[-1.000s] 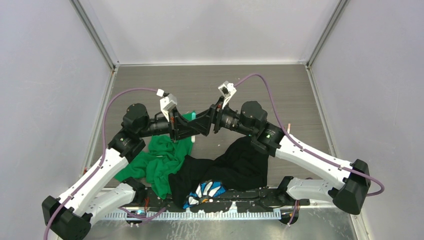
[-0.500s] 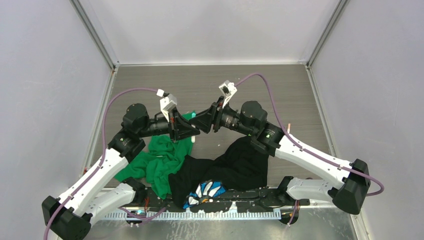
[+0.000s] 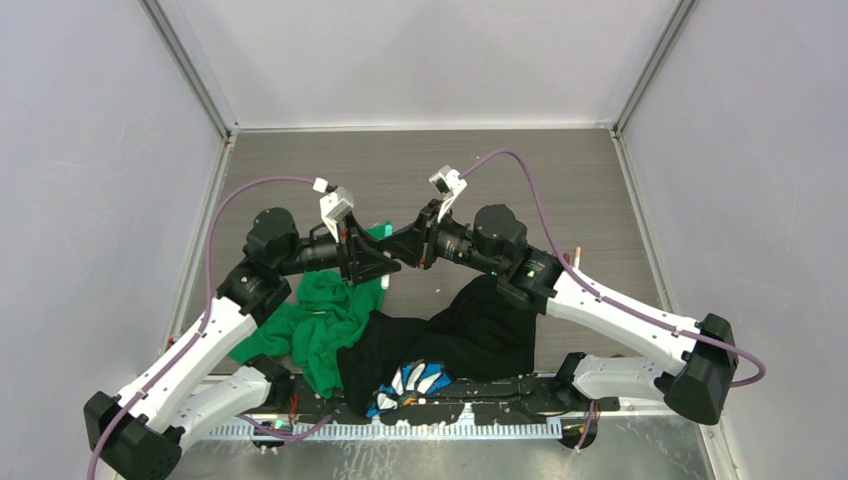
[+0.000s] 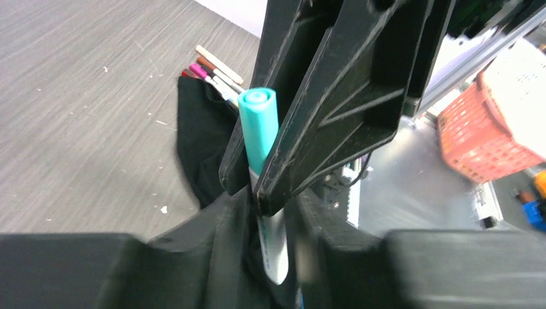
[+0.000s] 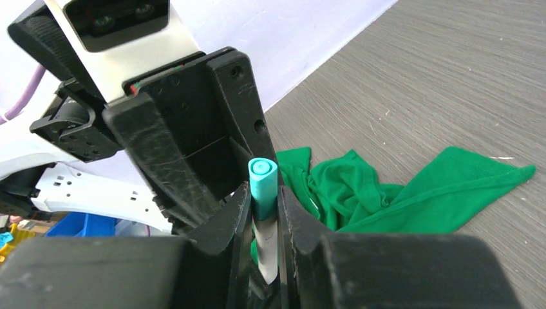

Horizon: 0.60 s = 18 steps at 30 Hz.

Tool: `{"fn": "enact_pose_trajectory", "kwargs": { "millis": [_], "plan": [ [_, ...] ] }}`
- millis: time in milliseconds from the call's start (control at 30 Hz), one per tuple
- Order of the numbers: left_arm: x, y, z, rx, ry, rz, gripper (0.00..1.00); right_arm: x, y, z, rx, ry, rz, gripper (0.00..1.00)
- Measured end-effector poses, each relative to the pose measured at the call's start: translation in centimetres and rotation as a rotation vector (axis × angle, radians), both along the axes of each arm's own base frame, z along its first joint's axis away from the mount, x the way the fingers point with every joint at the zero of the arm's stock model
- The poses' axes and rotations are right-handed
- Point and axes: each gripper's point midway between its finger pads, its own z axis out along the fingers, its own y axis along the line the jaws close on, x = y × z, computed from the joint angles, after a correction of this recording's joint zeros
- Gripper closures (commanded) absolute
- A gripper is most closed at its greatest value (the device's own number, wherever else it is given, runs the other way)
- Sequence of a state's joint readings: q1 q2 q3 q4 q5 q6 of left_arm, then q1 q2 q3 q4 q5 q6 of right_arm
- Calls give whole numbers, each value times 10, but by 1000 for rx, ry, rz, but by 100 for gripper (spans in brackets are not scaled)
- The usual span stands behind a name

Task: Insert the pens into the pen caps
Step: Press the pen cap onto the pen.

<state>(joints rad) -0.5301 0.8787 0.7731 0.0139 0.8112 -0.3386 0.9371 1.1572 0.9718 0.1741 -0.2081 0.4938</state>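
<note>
A white-barrelled pen (image 4: 273,248) with a teal pen cap (image 4: 259,129) on its end is held in the air between both grippers. My right gripper (image 5: 263,199) is shut on it, its fingers pressing the teal pen cap (image 5: 263,183) and the barrel (image 5: 266,251). My left gripper (image 4: 273,209) has the barrel's lower end between its jaws, which stand slightly parted. From above, the left gripper (image 3: 388,264) and the right gripper (image 3: 397,247) meet tip to tip over the table's middle. Several other pens (image 4: 216,71) lie on the table.
A crumpled green cloth (image 3: 320,315) lies under the left arm and a black cloth (image 3: 450,335) under the right arm. A blue-and-white item (image 3: 415,380) sits at the near edge. An orange basket (image 4: 483,135) stands beyond the table. Grey walls enclose three sides.
My right gripper moved slightly left and closed on the pen. The left gripper's jaws have eased apart a little; the left arm stayed in place.
</note>
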Motion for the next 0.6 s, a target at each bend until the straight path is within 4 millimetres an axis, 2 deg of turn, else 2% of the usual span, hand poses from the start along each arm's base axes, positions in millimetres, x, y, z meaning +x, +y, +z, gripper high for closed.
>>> {"fn": "enact_pose_trajectory", "kwargs": {
  "millis": [200,400,500,600],
  "plan": [
    [1,2,-2,-38,29,38,32,7,-3,-1,-3,10,-52,99],
    [-3,5,-13,-82,134,82,27,13,-12,18,69,0,-59,99],
    [-5,5,-5,-126,167,92,23,15,-18,26,114,-2,-51,99],
    [-6,5,6,-170,186,95,16,13,-22,24,142,14,-28,99]
  ]
}}
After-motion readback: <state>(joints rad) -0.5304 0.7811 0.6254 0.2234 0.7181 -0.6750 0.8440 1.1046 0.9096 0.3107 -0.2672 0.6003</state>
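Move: The capped pen stands steeply between the two hands, its turquoise cap end up and forward: its middle is about 1 cm ahead of and 1 cm above the left hand, and roughly 1 cm back from and 2 cm below the right, which already grips it near the cap's rim. On the table, some 28 cm below the left hand, the green cloth lies about 14 cm left and 2 cm back, the black cloth about 10 cm right and 8 cm back. The pen is left to the right hand: the left fingers spread from a narrow gap to wide and let go of the barrel, that hand dipping a good centimetre, then rising about 2 cm as its wrist rolls and tips the fingers up some 10 degrees. The right hand keeps its pinch near the cap's rim and draws the pen slightly forward, then up and right, about 3.5 cm in all. ##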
